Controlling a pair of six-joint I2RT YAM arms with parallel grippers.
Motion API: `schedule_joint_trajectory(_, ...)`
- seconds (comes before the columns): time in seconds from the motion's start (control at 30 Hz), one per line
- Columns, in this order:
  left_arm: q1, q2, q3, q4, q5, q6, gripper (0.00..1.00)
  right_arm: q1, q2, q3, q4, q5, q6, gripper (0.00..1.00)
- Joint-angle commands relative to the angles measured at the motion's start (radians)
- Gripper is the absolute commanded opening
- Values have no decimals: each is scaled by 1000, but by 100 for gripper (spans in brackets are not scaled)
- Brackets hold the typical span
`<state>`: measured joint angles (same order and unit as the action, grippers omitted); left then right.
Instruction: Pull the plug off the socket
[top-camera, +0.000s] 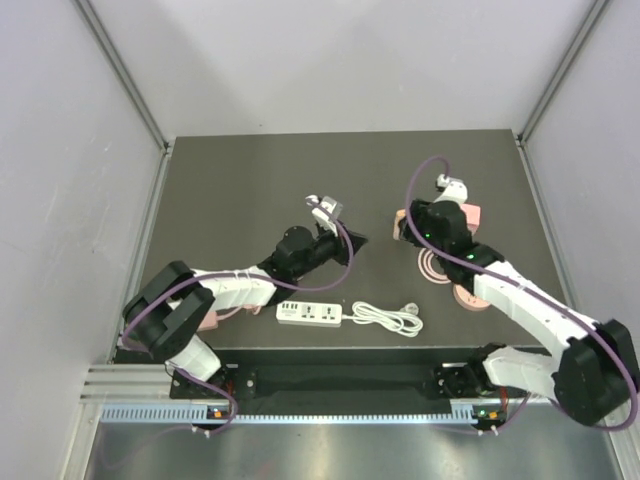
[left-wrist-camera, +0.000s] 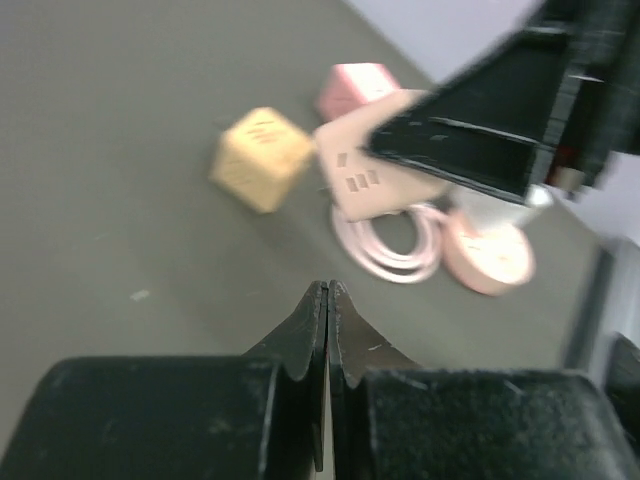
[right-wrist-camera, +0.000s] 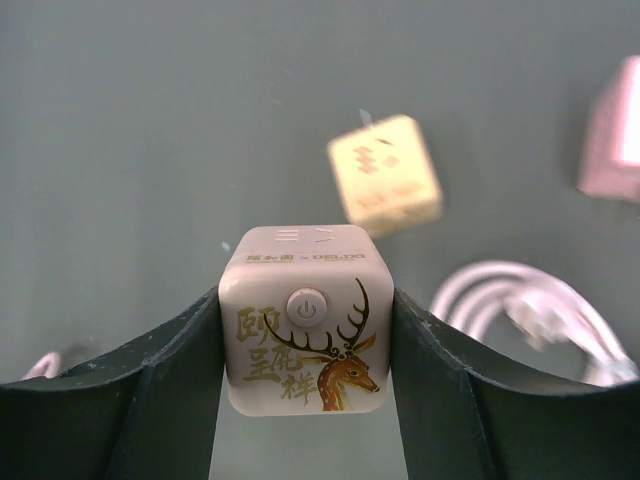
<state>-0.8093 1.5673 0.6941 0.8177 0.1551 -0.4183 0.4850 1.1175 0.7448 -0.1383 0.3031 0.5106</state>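
My right gripper (right-wrist-camera: 305, 297) is shut on the socket (right-wrist-camera: 305, 330), a pale pink cube with a power button and a deer print, gripped by its two sides and held off the table. In the left wrist view the socket (left-wrist-camera: 372, 172) sits in those dark fingers (left-wrist-camera: 470, 140). A yellow cube-shaped plug (left-wrist-camera: 262, 158) lies on the dark table apart from the socket; the right wrist view shows the plug (right-wrist-camera: 385, 176) blurred, beyond the socket. My left gripper (left-wrist-camera: 328, 290) is shut and empty, and in the top view the left gripper (top-camera: 355, 241) points toward the right gripper (top-camera: 403, 225).
A second pink cube (top-camera: 470, 215) rests behind the right gripper. A coiled pink cable (top-camera: 434, 265) and a pink round disc (top-camera: 466, 296) lie by the right arm. A white power strip (top-camera: 310, 313) with its coiled white cord (top-camera: 388, 318) lies near the front edge.
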Motion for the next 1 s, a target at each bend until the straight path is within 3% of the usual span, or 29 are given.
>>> schedule_joint_trajectory(0.0, 25, -42, -65, 84, -251, 12, 0, 66, 92, -12, 350, 88, -41, 0)
schedule_joint_trajectory(0.1, 51, -55, -102, 78, -348, -14, 0, 99, 210, 1, 446, 91, -44, 0)
schedule_joint_trajectory(0.43, 81, -35, -119, 92, -361, -40, 0, 119, 467, 90, 670, 156, -141, 0)
schedule_joint_trajectory(0.83, 98, -43, -136, 110, -353, -59, 0, 122, 668, 215, 589, 179, -196, 14)
schedule_joint_trajectory(0.97, 102, -47, -145, 120, -354, -62, 0, 127, 674, 208, 575, 186, -187, 25)
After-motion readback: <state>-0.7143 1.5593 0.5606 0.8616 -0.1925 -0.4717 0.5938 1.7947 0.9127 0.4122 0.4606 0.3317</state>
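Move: The right hand, already gripping the pulled pink plug, heads for bare table about 11 cm ahead, 8 cm left and 12 cm below. The yellow plug stands some 9 cm ahead and 2 cm right; the pink cube is about 9 cm ahead and 16 cm right, both 10 cm below. From the closed, empty left hand, that bare patch is some 14 cm ahead, 1 cm right and 13 cm below. Right hand carries the pink plug about 10 cm forward, also left and down; empty left hand clears leftward 9 cm. ##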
